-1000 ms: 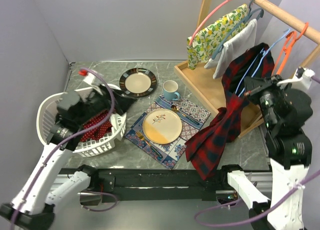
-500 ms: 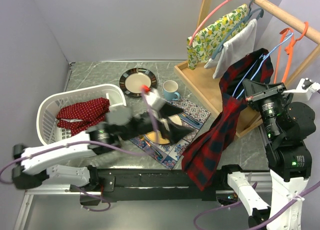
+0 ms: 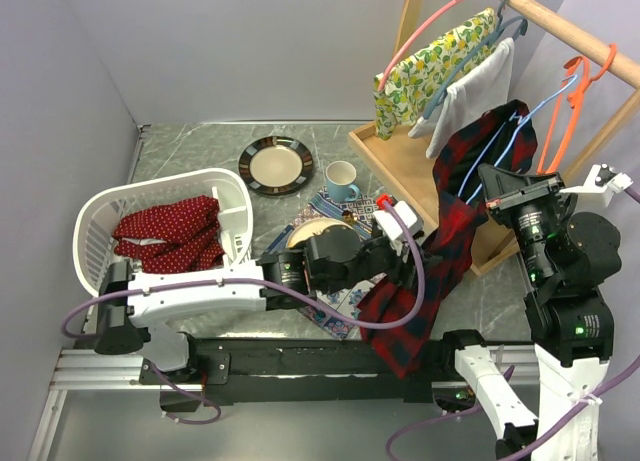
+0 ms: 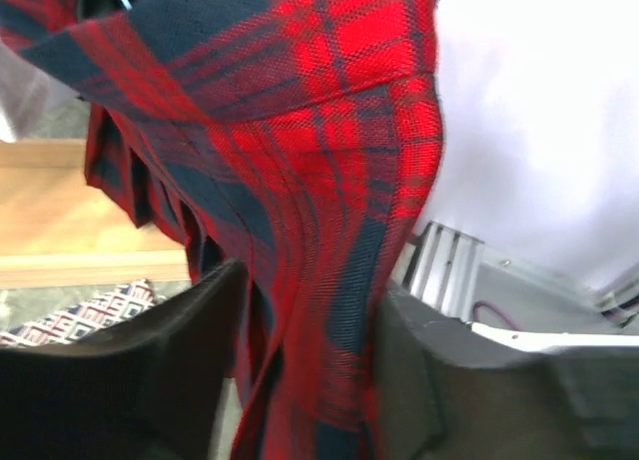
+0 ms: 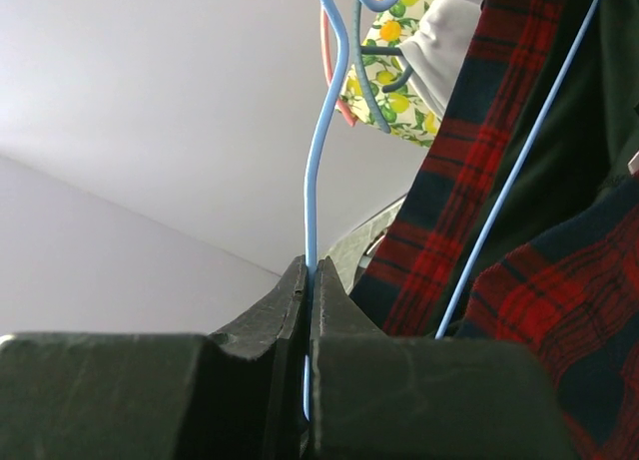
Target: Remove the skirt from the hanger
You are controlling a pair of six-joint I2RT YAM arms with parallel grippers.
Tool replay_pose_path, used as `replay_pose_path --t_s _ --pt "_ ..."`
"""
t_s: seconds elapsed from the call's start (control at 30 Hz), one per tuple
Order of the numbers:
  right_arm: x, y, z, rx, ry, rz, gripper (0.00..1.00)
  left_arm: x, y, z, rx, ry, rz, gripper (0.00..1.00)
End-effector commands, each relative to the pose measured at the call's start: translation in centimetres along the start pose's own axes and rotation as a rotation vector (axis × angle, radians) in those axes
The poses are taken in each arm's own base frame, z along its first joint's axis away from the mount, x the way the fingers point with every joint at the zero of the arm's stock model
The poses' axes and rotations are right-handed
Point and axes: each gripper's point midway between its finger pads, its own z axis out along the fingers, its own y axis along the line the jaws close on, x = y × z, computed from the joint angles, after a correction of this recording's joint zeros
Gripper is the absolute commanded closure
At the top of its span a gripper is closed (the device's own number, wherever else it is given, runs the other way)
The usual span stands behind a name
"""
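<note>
The red and dark-blue plaid skirt (image 3: 445,243) hangs from a thin blue wire hanger (image 3: 512,139) and trails down onto the table front. My right gripper (image 3: 497,184) is shut on the blue hanger (image 5: 313,181); the wire runs between its pressed fingertips (image 5: 309,272), with the skirt (image 5: 519,310) to the right. My left gripper (image 3: 405,269) has reached the lower part of the skirt (image 4: 300,171). Its fingers (image 4: 150,365) stand apart on either side of a hanging fold, the gripper (image 4: 305,315) open around the cloth, which touches the right finger.
A white laundry basket (image 3: 96,213) holding a red dotted cloth (image 3: 165,231) sits at the left. Two plates (image 3: 275,165), a blue cup (image 3: 342,180) and a patterned placemat (image 3: 372,219) lie mid-table. The wooden rack (image 3: 560,26) carries a lemon-print cloth (image 3: 425,66), a white cloth (image 3: 475,91) and orange hangers (image 3: 572,96).
My left arm swung from the basket across the table to the skirt, and its jaws narrowed around a fold. The right gripper shifted slightly left with the hanger.
</note>
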Motion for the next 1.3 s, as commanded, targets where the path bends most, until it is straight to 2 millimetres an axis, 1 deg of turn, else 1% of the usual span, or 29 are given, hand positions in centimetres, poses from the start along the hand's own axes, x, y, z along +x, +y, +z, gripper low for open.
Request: replay_pose_path --t_s 0.0,0.07,0.1,0.13,0.17,0.2,0.27,0.33,0.37,0.43,0.47,0.53,0.63,0.67,0.7,0.73,0.8,0.83,0.93,0.97,1.0,1.03,1.07,1.1,1.13,1.17,1.2,1.23,1.27 --pt "-2.8 4.0 -0.7 -0.159 -0.108 0.019 1.0 -2.1 0.0 0.3 -0.013 -0.056 0.018 0.64" --pt "-2.8 3.9 -0.6 -0.16 -0.108 0.019 1.0 -1.6 0.1 0.2 -0.017 -0.041 0.025 0.79" --pt "-2.8 4.0 -0.7 -0.162 -0.11 0.019 1.0 -1.7 0.3 0.0 -0.021 -0.042 0.025 0.95" --pt "-2.8 3.9 -0.6 -0.16 -0.11 0.022 1.0 -1.3 0.4 -0.2 -0.028 -0.026 0.028 0.99" --pt "-2.9 4.0 -0.6 -0.162 -0.113 0.02 1.0 -1.6 0.9 -0.5 -0.051 -0.034 0.023 0.99" --pt "-3.0 4.0 -0.6 -0.163 -0.115 0.018 1.0 -1.2 1.1 -0.7 -0.06 -0.026 0.026 0.99" --pt "-3.1 4.2 -0.6 -0.163 -0.115 0.008 1.0 -1.7 2.0 -1.5 -0.101 -0.033 0.022 0.99" --pt "-3.4 4.4 -0.7 -0.163 -0.122 -0.006 1.0 -1.5 2.7 -2.2 -0.136 -0.025 0.024 0.99" --pt "-3.5 4.6 -0.8 -0.164 -0.121 -0.007 1.0 -2.4 3.5 -3.0 -0.173 -0.047 0.022 0.99" --pt "-3.9 4.7 -1.0 -0.162 -0.132 -0.011 1.0 -2.3 4.4 -3.9 -0.216 -0.049 0.027 0.99" --pt "-4.2 5.1 -1.3 -0.169 -0.138 -0.013 1.0 -3.2 5.3 -4.8 -0.26 -0.067 0.026 0.99" --pt "-4.5 5.4 -1.6 -0.175 -0.148 -0.013 1.0 -3.6 6.2 -5.8 -0.302 -0.073 0.044 0.99" --pt "-5.0 6.4 -2.5 -0.206 -0.151 -0.001 1.0 -5.4 7.8 -7.9 -0.385 -0.099 0.064 0.99" --pt "-5.2 6.7 -2.9 -0.218 -0.158 0.002 1.0 -6.4 8.3 -8.7 -0.405 -0.119 0.065 0.99" --pt "-5.0 7.2 -3.1 -0.241 -0.139 0.005 1.0 -6.9 9.2 -9.5 -0.456 -0.13 0.07 0.99" --pt "-4.7 7.7 -3.6 -0.265 -0.122 0.004 1.0 -7.6 9.5 -10.1 -0.475 -0.138 0.089 0.99" --pt "-4.5 8.5 -4.6 -0.309 -0.104 0.001 1.0 -9.9 10.4 -11.8 -0.523 -0.189 0.076 0.99" --pt "-4.3 9.1 -5.6 -0.344 -0.089 0.0 1.0 -11.2 11.1 -13.2 -0.562 -0.204 0.108 0.99" --pt "-4.1 9.7 -7.3 -0.388 -0.081 0.0 1.0 -14.6 12.1 -15.8 -0.624 -0.275 0.114 0.99" --pt "-4.0 10.0 -8.6 -0.417 -0.079 -0.001 1.0 -15.9 12.4 -16.9 -0.637 -0.305 0.107 0.99" --pt "-3.9 10.1 -9.2 -0.43 -0.077 -0.004 1.0 -17.3 12.6 -17.9 -0.655 -0.335 0.098 0.99" --pt "-3.9 10.3 -9.9 -0.443 -0.077 -0.003 1.0 -18.3 13.0 -18.8 -0.677 -0.349 0.114 0.99" --pt "-3.9 10.7 -11.2 -0.473 -0.08 -0.005 1.0 -19.2 13.6 -20.1 -0.718 -0.364 0.107 0.99" --pt "-3.9 10.8 -11.6 -0.483 -0.077 -0.004 1.0 -20.6 13.8 -21.1 -0.738 -0.39 0.102 0.99" --pt "-4.0 11.1 -12.7 -0.506 -0.082 0.006 1.0 -21.7 14.2 -22.1 -0.767 -0.408 0.128 0.99" --pt "-3.8 11.4 -13.1 -0.526 -0.072 0.011 1.0 -22.4 14.8 -23.2 -0.806 -0.422 0.13 0.99" --pt "-3.3 11.8 -13.6 -0.558 -0.044 0.017 1.0 -22.8 15.1 -23.8 -0.828 -0.431 0.145 0.99" --pt "-3.2 12.4 -14.2 -0.593 -0.029 0.039 1.0 -23.2 15.5 -24.7 -0.867 -0.421 0.206 0.99" --pt "-2.9 12.7 -14.6 -0.617 -0.009 0.045 1.0 -23.9 15.9 -25.6 -0.907 -0.459 0.188 0.99"
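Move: The skirt hangs between the left gripper's parted fingers, its middle about 4 cm ahead and 4 cm to the right, roughly level. The blue hanger in its waist is some 16 cm ahead, 15 cm right and 5 cm above; the basket is about 55 cm left, 15 cm ahead, 30 cm below. From the right hand, already holding the hanger, the skirt's middle is 6 cm back, 7 cm left, 10 cm below, the orange hanger 12 cm ahead and 11 cm right. Shut the left gripper on the skirt's hanging fold, then draw it left towards the basket, some 25 cm, rising about 15 cm late in the pull and swinging the fingers some 45 degrees counter-clockwise. Keep the right fingers shut on the blue hanger, still at first, then pull it back about 10 cm and upward, tipping its fingers up. ##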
